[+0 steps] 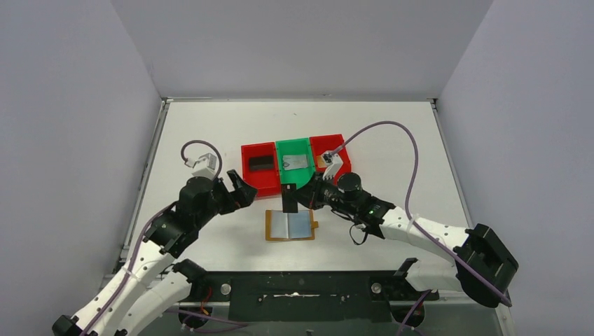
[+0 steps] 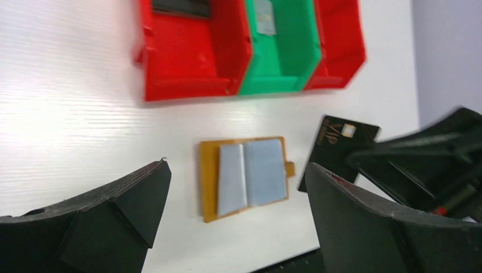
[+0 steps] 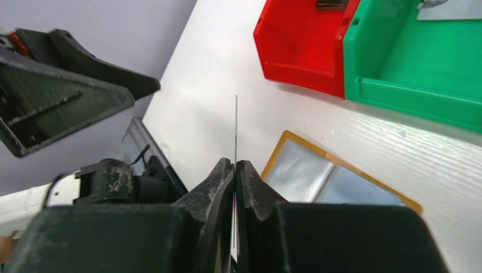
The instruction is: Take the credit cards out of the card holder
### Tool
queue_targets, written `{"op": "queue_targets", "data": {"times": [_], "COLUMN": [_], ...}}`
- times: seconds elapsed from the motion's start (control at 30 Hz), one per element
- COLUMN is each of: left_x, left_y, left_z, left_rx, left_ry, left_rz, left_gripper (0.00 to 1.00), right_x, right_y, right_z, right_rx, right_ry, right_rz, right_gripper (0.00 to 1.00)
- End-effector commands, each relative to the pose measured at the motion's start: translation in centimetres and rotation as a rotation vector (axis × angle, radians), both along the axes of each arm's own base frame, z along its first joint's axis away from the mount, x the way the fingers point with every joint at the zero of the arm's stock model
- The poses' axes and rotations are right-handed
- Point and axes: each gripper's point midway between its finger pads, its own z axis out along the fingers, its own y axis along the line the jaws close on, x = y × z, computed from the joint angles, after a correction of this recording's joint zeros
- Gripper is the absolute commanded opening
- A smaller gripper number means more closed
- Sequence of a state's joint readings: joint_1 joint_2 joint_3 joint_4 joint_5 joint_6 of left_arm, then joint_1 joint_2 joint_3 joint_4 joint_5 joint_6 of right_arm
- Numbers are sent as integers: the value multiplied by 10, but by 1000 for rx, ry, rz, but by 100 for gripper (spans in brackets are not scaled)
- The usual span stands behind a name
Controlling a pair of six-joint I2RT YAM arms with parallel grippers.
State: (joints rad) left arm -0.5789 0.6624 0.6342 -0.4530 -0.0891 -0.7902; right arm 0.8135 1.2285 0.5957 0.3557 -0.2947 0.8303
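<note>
The card holder lies open and flat on the table, tan with pale blue-grey sleeves. My right gripper is shut on a black credit card, which it holds upright just beyond the holder's far edge. That card shows its gold logo and chip in the left wrist view and is edge-on in the right wrist view. My left gripper is open and empty, up and to the left of the holder.
Three bins stand in a row behind the holder. The left red bin holds a dark flat thing, and the green bin holds a silver-grey card. The right red bin is partly covered by my right wrist.
</note>
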Motion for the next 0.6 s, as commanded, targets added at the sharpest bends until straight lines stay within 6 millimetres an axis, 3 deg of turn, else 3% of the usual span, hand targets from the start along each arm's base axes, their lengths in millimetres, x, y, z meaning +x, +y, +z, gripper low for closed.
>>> {"op": "queue_targets", "data": {"times": [0.0, 0.13, 0.37, 0.47, 0.57], "left_x": [20, 37, 46, 41, 44], "left_y": [49, 100, 161, 176, 168], "left_z": [9, 6, 13, 11, 14], "left_rx": [211, 281, 270, 320, 269], "left_ry": [8, 81, 13, -22, -49], "left_rz": [163, 308, 549, 606, 584], "left_gripper": [91, 92, 92, 92, 92], "right_x": [18, 18, 28, 38, 51], "right_y": [-6, -2, 5, 15, 30], "right_z": [26, 34, 43, 46, 50], "right_rx": [-85, -165, -376, -460, -533], "right_ry": [-155, -251, -476, -573, -673], "right_rz": [-79, -96, -32, 26, 74], "right_gripper": [0, 0, 0, 1, 1]}}
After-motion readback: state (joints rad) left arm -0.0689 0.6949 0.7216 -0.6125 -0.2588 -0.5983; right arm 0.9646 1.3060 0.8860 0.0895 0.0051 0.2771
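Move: The right hand, already holding the black credit card, has the left red bin, with a dark card in it, about 18 cm ahead, 13 cm to its left and 16 cm below. The green bin is some 20 cm ahead and 2 cm left; the open card holder lies 2 cm back and 3 cm left, about 17 cm down. From the empty left hand the left red bin is roughly 16 cm ahead, 3 cm right and 17 cm below. Keeping its pinch on the black card, the right hand rolls its wrist some 35 degrees, at first almost in place, then rises and reaches forward, edging left, about 5 cm in all towards the left red bin. The empty left hand swings away from the card, about 16 cm left and slightly forward, turning counter-clockwise with fingers wide open. ##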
